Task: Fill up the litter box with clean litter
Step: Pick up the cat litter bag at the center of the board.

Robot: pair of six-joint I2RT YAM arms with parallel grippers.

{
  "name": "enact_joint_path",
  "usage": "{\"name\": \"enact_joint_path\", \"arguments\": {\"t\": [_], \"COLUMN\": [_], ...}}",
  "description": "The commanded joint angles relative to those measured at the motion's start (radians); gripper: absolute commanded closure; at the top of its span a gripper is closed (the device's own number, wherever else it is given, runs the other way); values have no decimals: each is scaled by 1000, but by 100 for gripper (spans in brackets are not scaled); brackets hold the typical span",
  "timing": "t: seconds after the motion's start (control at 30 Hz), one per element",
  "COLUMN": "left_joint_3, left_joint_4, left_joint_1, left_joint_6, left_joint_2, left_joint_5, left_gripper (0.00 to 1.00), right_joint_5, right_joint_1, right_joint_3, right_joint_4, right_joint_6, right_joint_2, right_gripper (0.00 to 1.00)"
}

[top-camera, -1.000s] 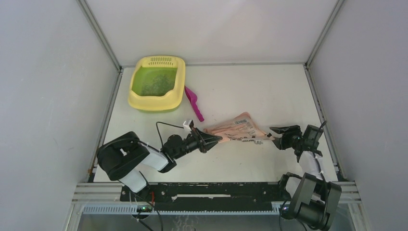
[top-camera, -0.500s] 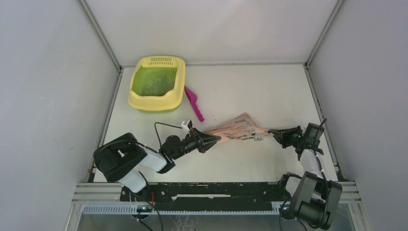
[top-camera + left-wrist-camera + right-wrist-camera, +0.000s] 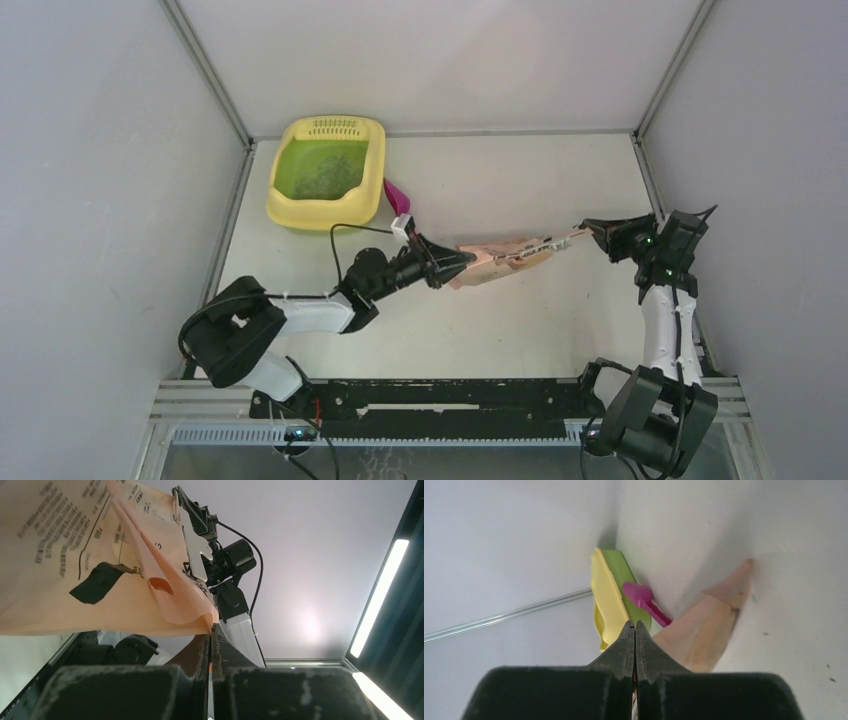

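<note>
The pale yellow litter box [image 3: 303, 216] stands at the back left, and a thin speckle of clean litter [image 3: 322, 178] lies on its green floor. A peach printed bag [image 3: 505, 253] hangs stretched above the table between both grippers. My left gripper [image 3: 463, 263] is shut on the bag's left end, and in the left wrist view the bag [image 3: 100, 555] rises from my closed tips [image 3: 211, 628]. My right gripper [image 3: 588, 232] is shut on the bag's right edge. In the right wrist view the bag [image 3: 704, 625] trails past my closed tips [image 3: 634, 625] up to the right.
A magenta scoop [image 3: 397, 197] lies beside the litter box's right wall, partly behind my left arm; it also shows in the right wrist view [image 3: 642, 597]. Grey walls enclose the table on three sides. The right arm [image 3: 231, 567] shows beyond the bag.
The right gripper has shut on the bag's right end. Both arms have raised the bag off the table and carried it a little farther from the near edge.
</note>
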Motion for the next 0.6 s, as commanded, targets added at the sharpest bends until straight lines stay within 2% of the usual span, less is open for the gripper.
{"name": "enact_joint_path", "arguments": {"t": [0.0, 0.2, 0.43, 0.57], "left_joint_3": [195, 426, 822, 984], "left_joint_4": [-51, -160, -272, -317], "left_joint_1": [37, 130, 234, 288], "left_joint_6": [64, 107, 122, 118], "left_joint_2": [36, 168, 410, 513], "left_joint_5": [96, 200, 328, 358], "left_gripper": [98, 98, 97, 97], "right_joint_5": [-8, 28, 56, 51], "right_joint_1": [11, 39, 97, 93], "right_joint_3": [141, 270, 487, 622], "right_joint_4": [37, 145, 294, 336], "right_joint_6": [37, 58, 72, 76], "right_joint_2": [36, 170, 445, 564], "right_gripper": [100, 100, 100, 100]}}
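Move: The bag already hangs pinched between both hands, its middle roughly 10 cm to the left hand's right, a centimetre ahead and some 6 cm below. The litter box stands about 28 cm ahead of the left hand, 34 cm to its left and 16 cm lower, with the purple scoop 21 cm ahead, 16 cm left and 20 cm below. From the right hand the litter box is roughly 19 cm ahead, 57 cm left and 12 cm down. Forward, gathering speed, both arms carry the bag stretched between them, the left hand some 17 cm and the right about 14, each rising 4 to 5 cm, mostly early on. The left hand also drifts rightward, away from the litter box sideways, while closing most of the gap ahead to it. Both hands tip up slightly, fingers still shut on the bag's edge. ##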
